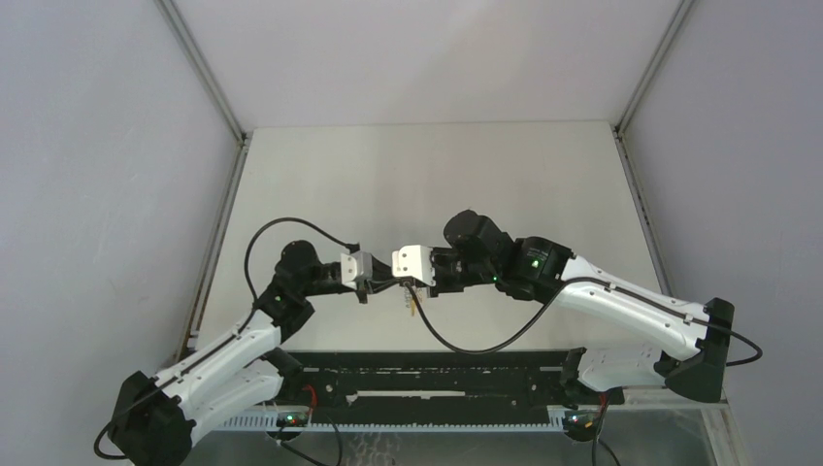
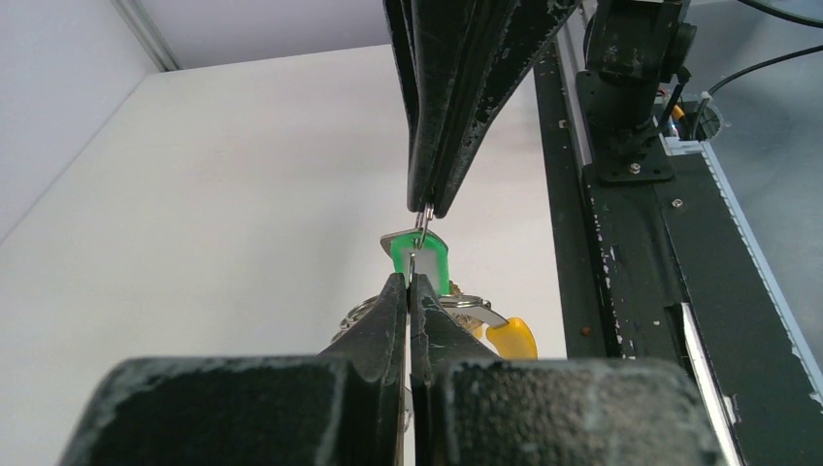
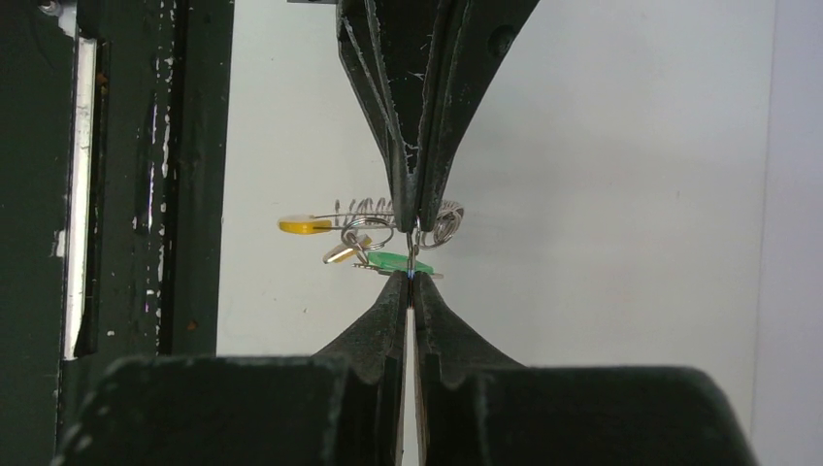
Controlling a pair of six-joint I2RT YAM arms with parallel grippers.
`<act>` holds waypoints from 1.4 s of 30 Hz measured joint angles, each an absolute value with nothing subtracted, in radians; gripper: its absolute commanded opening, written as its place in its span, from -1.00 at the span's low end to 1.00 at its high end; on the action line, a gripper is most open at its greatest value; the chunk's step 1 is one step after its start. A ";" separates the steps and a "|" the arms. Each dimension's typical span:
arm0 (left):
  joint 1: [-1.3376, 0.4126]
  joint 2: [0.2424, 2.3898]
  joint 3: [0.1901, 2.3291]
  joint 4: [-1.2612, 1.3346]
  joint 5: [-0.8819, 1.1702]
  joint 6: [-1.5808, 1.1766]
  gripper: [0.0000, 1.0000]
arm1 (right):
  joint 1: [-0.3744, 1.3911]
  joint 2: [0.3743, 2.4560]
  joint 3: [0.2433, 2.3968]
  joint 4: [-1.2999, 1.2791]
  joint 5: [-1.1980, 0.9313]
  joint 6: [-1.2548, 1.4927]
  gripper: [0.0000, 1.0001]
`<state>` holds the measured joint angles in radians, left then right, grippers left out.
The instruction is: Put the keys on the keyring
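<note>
My two grippers meet tip to tip above the table's near middle. The left gripper (image 1: 377, 282) (image 2: 410, 283) and the right gripper (image 1: 396, 280) (image 3: 411, 278) are both shut on a thin grey wire of the keyring (image 3: 374, 208) (image 2: 420, 231), which shows edge-on between the tips in the right wrist view. The green key (image 2: 432, 260) (image 3: 396, 260) hangs right at the pinched wire between the tips. The yellow key (image 2: 514, 337) (image 3: 301, 225) dangles to one side from a small ring (image 3: 367, 236). In the top view the keys (image 1: 411, 303) hang just below the right gripper.
The white table (image 1: 437, 175) stretches away beyond the arms, with grey walls on both sides. A black mounting rail (image 1: 437, 374) (image 2: 621, 291) (image 3: 146, 194) runs along the near edge under the arm bases. A black cable (image 1: 466, 345) loops below the right arm.
</note>
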<state>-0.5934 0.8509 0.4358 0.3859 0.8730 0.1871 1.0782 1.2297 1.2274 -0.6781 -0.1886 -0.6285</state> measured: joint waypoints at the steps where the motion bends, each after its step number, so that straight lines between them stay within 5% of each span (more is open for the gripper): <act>1: -0.594 0.849 0.436 0.386 0.869 0.187 -0.99 | 1.079 1.230 1.228 -0.678 -0.189 -0.628 -1.00; 12: -0.598 0.828 0.436 0.385 0.836 0.197 -0.99 | 1.070 1.235 1.240 -0.702 -0.184 -0.591 -1.00; 32: -0.598 0.706 0.371 0.397 0.532 0.239 -0.99 | 0.793 1.412 1.155 -0.899 -0.156 -0.147 -1.00; 42: -0.598 0.673 0.355 0.435 0.450 0.239 -0.99 | 0.746 1.644 1.054 -0.659 -0.133 -0.086 -1.00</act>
<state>-0.5983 0.6727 0.3550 0.4355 0.4503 0.2386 0.7456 1.6436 1.0538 -0.6594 -0.1326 -0.0856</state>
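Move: The right hand grips the ring of the green-tagged key, its tag about 2 cm below the fingertips; bare table for setting it down lies roughly 7 cm ahead, 9 cm right and 22 cm below. From that hand, the keyring coil hangs about 2 cm left, 1 cm back and 5 cm down, its yellow tag some 4 cm back and 7 cm down. From the left hand, which holds the keyring, that bare spot is about 7 cm ahead, 11 cm right, 21 cm down. Down and to the right, the right hand carries the green-tagged key away from the keyring towards the bare table, dropping about 19 cm in all and edging forward; the sideways part comes first, then it sinks almost straight. Its wrist swings clockwise until the closed fingers point nearly down. The left hand keeps its pinch on the keyring and draws about 6 cm forward and left, rising slightly and turning some 25 degrees counter-clockwise. ##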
